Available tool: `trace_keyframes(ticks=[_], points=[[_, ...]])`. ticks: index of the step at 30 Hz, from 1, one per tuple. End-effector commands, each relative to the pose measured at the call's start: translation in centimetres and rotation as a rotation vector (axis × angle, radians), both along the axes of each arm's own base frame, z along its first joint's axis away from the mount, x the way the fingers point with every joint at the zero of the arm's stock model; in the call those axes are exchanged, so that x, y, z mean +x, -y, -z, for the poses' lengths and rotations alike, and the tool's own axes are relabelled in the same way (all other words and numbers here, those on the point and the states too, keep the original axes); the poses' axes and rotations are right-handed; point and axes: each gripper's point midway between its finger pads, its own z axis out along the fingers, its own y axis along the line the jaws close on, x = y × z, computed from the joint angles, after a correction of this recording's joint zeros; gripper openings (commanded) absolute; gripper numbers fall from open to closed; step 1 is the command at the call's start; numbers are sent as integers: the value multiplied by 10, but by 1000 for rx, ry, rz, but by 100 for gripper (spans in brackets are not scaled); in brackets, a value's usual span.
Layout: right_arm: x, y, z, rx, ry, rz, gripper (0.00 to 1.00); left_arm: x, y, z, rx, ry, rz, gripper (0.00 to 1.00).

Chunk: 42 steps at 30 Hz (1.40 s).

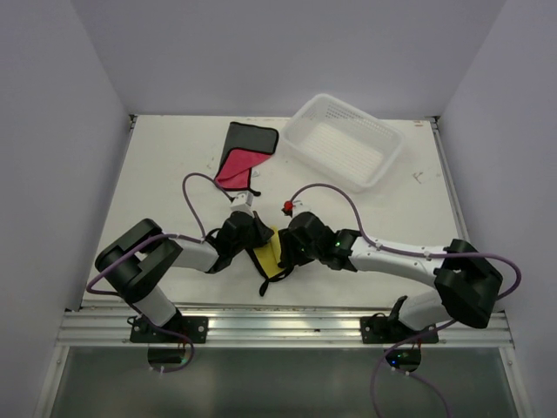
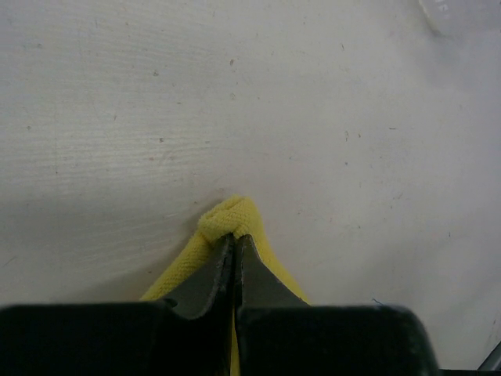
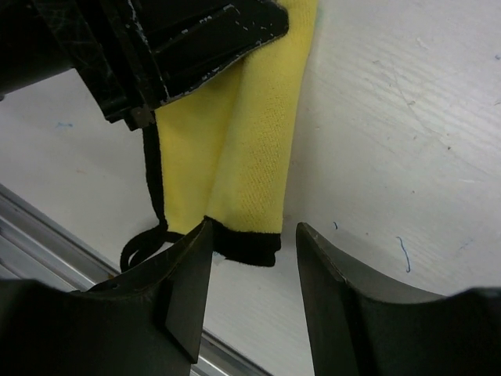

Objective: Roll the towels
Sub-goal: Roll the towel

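A yellow towel (image 1: 271,253) with black trim lies folded lengthwise near the table's front edge, between my two grippers. My left gripper (image 2: 235,240) is shut on a bunched fold of the yellow towel (image 2: 228,217), pinching it just above the table. In the right wrist view the yellow towel (image 3: 250,157) runs toward my right gripper (image 3: 253,235). That gripper is open, and the towel's black-trimmed end sits between its fingertips without being clamped. A red towel (image 1: 238,160) with black edging lies flat at the back left.
A white plastic basket (image 1: 379,162) stands at the back right. The towel's black hanging loop (image 3: 139,249) trails toward the aluminium rail (image 1: 287,326) at the table's front edge. The left gripper's black body (image 3: 180,35) sits over the towel's far end.
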Motion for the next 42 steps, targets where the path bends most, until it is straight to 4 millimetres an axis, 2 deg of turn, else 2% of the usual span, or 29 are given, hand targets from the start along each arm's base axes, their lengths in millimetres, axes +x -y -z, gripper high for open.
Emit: trace_keyframes(ticks=[1,10,14,21,25,28,29,33,34,37,38,39,42], points=[[3,-18,-2,64,-38,0,51,-17,-31,40,154,-83,-38,0],[7,-13,29,20,-99,23,51,-17,-30,40,154,-79,-35,0],[6,-10,34,27,-106,25,37,-16,-29,37,149,-70,-31,0],[2,-10,34,38,-120,15,33,-16,-25,37,148,-68,-6,0],[-1,-8,38,38,-133,13,17,-15,-23,35,146,-64,2,0],[-2,-6,39,38,-115,-6,1,-12,-20,29,145,-63,6,0],[-1,-5,37,39,-101,-10,0,-14,-21,31,160,-79,7,0],[1,2,37,12,-36,-33,0,-10,-15,16,158,-86,22,10],[0,4,39,1,-24,-37,0,-5,-10,4,140,-70,23,12],[-1,5,39,-21,14,-46,0,-1,-4,-16,121,-52,30,20],[-3,5,39,-22,20,-49,0,-3,-5,-17,132,-68,33,22],[-3,5,38,-30,40,-51,0,3,-2,-28,121,-58,34,26],[-8,-1,36,-54,88,-72,0,8,3,-46,106,-59,51,30]])
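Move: The near, black-hemmed end of the rolled yellow towel lies directly under the right hand, about 5 cm down and level with it otherwise. From the right hand, the towel's far end, still pinched in the left gripper, is about 10 cm ahead and 4 cm to the left; the towel's black loop is about 4 cm back and 5 cm to the left, both some 5 cm lower. From the left hand, the near end is about 10 cm back, 4 cm to the right and roughly 1 cm lower. The right fingers straddle the towel's near hemmed end and close to pinch it, after the hand has sunk about 4.5 cm almost straight down; once shut they keep hold and ease back barely a centimetre. Only then does the left hand, until now still gripping the far end, open its fingers partway and rise about 2 cm, letting go. ##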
